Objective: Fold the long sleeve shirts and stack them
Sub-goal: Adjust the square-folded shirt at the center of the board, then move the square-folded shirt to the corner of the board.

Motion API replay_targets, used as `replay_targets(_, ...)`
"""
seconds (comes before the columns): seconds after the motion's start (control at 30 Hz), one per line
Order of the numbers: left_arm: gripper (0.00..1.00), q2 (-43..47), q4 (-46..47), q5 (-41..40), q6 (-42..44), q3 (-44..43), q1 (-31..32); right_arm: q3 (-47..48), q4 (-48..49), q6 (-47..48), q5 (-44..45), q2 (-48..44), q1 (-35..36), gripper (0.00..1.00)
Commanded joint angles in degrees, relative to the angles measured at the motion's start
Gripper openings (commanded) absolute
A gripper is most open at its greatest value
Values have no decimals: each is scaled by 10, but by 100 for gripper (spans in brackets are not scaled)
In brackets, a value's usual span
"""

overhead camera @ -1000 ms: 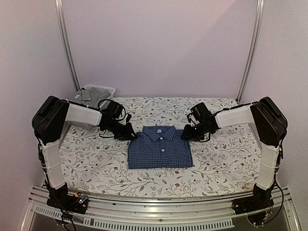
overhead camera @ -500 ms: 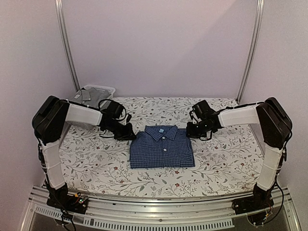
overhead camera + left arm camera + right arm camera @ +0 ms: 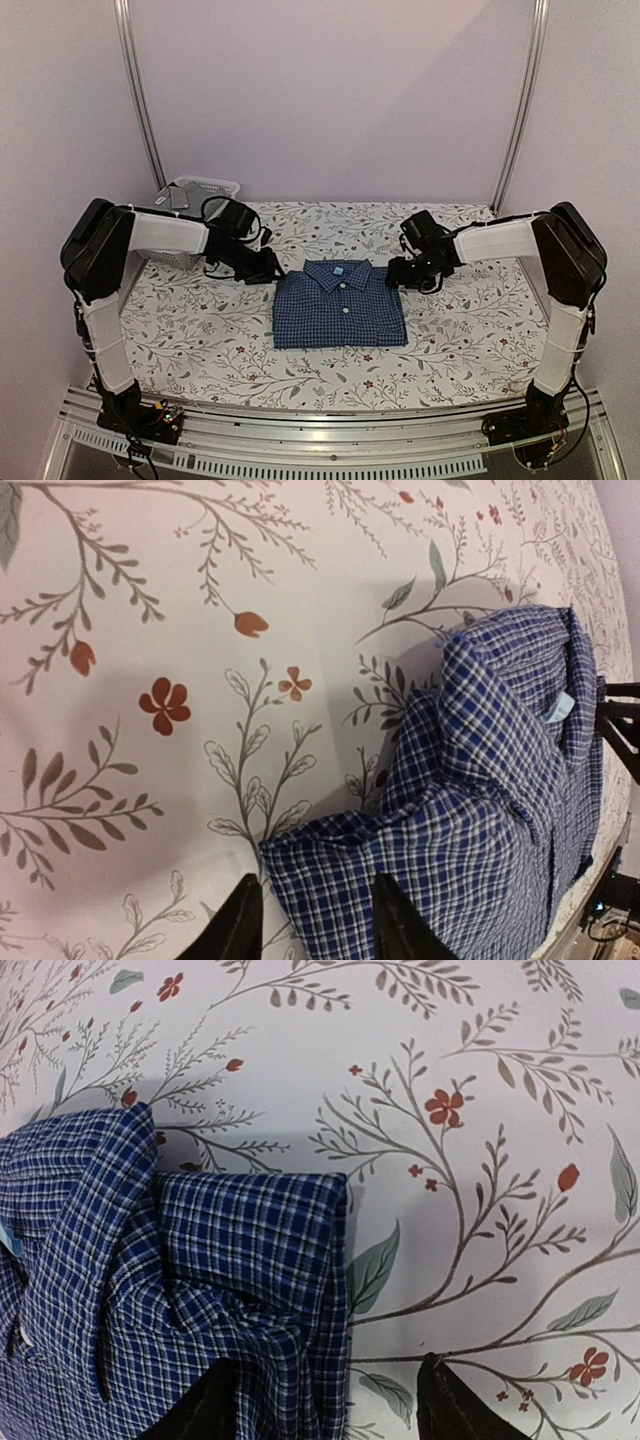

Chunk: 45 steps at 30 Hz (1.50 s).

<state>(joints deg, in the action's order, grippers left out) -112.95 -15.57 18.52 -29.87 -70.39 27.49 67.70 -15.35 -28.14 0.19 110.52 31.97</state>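
Note:
A dark blue checked long sleeve shirt (image 3: 340,305) lies folded into a neat rectangle, collar toward the back, on the flowered table cover. My left gripper (image 3: 268,270) sits at its back left corner. In the left wrist view that gripper (image 3: 315,925) is open, one finger on the cover and the other over the shirt's (image 3: 480,810) corner. My right gripper (image 3: 396,275) is at the back right corner. In the right wrist view it (image 3: 335,1410) is also open and straddles the shirt's (image 3: 200,1260) folded side edge. Grey shirt cloth (image 3: 176,199) lies in a basket at back left.
A white slotted basket (image 3: 212,186) stands at the back left corner, partly behind my left arm. The flowered table cover (image 3: 470,330) spreads on both sides of the shirt. Metal uprights (image 3: 140,100) rise at the back corners.
Both grippers closed on the shirt's back corners, then opened. The folded shirt has slid a little to the right, and my right gripper has followed it.

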Motion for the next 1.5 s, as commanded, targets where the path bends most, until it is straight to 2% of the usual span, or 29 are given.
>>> replay_targets(0.0,48,67,-22,-24,17,-7,-11,24,-44,10,50,-64,21,77)
replay_targets(0.03,53,79,-24,-27,19,-4,-14,31,-54,11,57,-69,31,90)
replay_targets(0.07,58,91,-27,-30,20,-1,-16,39,-62,11,65,-76,42,97)
replay_targets(0.2,76,135,-38,-44,27,11,-20,69,-73,8,71,-83,94,99)
replay_targets(0.4,85,185,-43,-44,27,28,-24,99,13,11,-93,-52,148,99)
replay_targets(0.63,88,221,-53,-51,26,39,-25,143,97,-23,-229,38,165,99)
replay_targets(0.8,88,237,-59,-56,28,46,-25,149,143,-60,-270,93,165,99)
replay_targets(1.1,88,243,-65,-59,29,49,-28,122,149,-79,-255,139,142,99)
replay_targets(1.47,88,244,-74,-59,27,44,-29,58,131,-21,-264,106,16,99)
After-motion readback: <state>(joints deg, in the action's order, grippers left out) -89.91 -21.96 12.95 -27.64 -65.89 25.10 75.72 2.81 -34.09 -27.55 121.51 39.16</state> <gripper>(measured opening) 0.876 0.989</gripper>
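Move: The folded shirt's middle lies about 12 cm to the right hand's left and 8 cm back, some 2 cm below; its collar is also about 12 cm left, roughly 2 cm farther out. From the left hand, at the far-left corner, the shirt's middle is about 13 cm right and 9 cm back, 2 cm lower. The basket is about 22 cm left and 14 cm ahead of the left hand. Leftward in a high arc of about 11 cm, the right hand crosses the shirt by some 20 cm while drawing back, opening fully and rolling its left side up. It comes down on the shirt's left part, then pushes it right and forward about 6 cm each way, fingers still spread. The left hand rises clear of the far-left corner, opening wide and drifting left. ##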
